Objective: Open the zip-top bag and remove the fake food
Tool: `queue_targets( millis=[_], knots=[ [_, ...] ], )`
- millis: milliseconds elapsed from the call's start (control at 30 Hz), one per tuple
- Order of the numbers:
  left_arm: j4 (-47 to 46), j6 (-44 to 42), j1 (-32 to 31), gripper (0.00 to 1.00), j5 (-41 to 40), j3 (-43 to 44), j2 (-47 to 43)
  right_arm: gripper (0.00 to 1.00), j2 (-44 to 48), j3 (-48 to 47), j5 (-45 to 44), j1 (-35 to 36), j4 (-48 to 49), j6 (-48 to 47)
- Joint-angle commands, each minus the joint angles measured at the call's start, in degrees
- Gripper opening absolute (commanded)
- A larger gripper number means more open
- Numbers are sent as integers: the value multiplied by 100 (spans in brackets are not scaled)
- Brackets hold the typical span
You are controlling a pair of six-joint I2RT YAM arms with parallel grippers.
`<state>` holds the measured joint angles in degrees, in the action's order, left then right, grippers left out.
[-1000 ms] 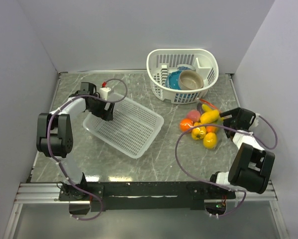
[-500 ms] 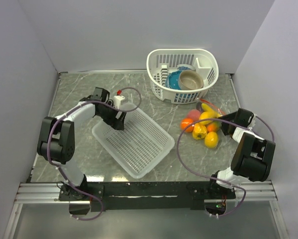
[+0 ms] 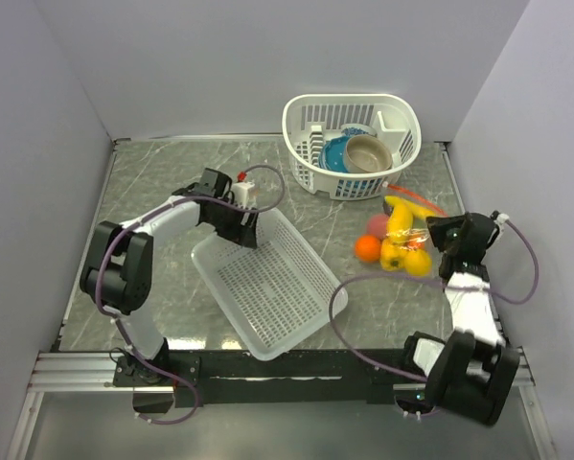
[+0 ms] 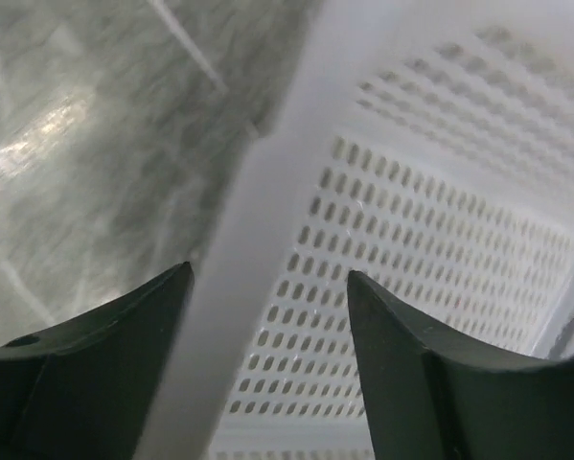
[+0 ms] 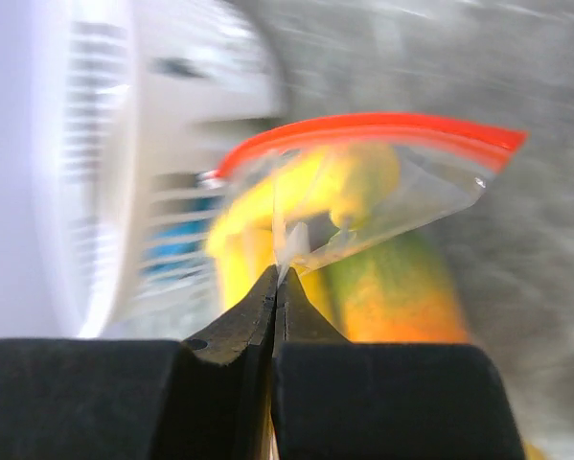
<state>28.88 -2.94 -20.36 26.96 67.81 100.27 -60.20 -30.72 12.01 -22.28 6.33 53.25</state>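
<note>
The zip-top bag (image 3: 408, 233) lies at the right of the table, its red-orange zipper strip (image 3: 416, 203) toward the back. The fake food shows in and beside it: a yellow banana (image 3: 401, 218), an orange round fruit (image 3: 367, 248), a pink piece (image 3: 378, 225) and a yellow piece (image 3: 417, 262). My right gripper (image 3: 436, 236) is shut on a fold of the clear bag (image 5: 382, 206), below the red strip (image 5: 363, 129), with yellow and orange-green pieces (image 5: 401, 297) behind. My left gripper (image 3: 244, 226) is open, its fingers astride the rim (image 4: 258, 259) of a flat white tray.
The flat perforated white tray (image 3: 267, 287) lies slanted across the table's middle. A white slatted basket (image 3: 296, 134) stands at the back right, holding a blue bowl (image 3: 338, 153) and a tan bowl (image 3: 367, 153). Grey walls close in the left, back and right sides.
My left gripper has moved right and nearer, and the tray has slid and turned with it toward the front right. My right gripper has shifted, and the bag with the food has moved right.
</note>
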Motion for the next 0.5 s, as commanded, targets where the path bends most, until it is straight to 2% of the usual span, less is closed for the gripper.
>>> queue_targets(
  millis=[0,67,100,167,467],
  knots=[
    [-558,890,-582,50,-480,285,177,0,1323,-171,222,189,228,238],
    [-629,1267,-784,29,-970,364,325,0,1738,-416,267,259,211,264],
    [-577,1365,-829,14,-1034,495,414,0,1836,-522,284,347,202,264],
    [-498,1638,-926,1,-1175,706,668,0,2020,-891,415,409,115,291],
    [-550,1955,-1286,2,-1369,814,767,0,2048,-2139,284,1480,-210,-122]
  ],
)
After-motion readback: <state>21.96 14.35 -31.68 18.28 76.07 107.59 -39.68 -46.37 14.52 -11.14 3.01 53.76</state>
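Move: The white tray's near-left rim already lies between the left hand's open fingers, with the tray's middle about 5 cm to the right, 12 cm back and 3 cm lower; the dish rack stands some 22 cm ahead and 24 cm right. The right hand already pinches the food bag's clear plastic, its fruit bulging about 7 cm left, 1 cm back and 9 cm below. From this hand the tray's middle is roughly 36 cm left, 14 cm back, 12 cm down, and the rack 17 cm left, 19 cm ahead. The right hand hoists the food bag fast, about 23 cm up and then increasingly left as well, easing back a little, its shut fingers keeping the plastic while they tip up some 30 degrees from slightly downward to just above level. Meanwhile the left hand closes its fingers on the rim of the tray's short side and drags the tray about 9 cm right, towards the bag, quickly at first, then slowing nearly to a stop. ##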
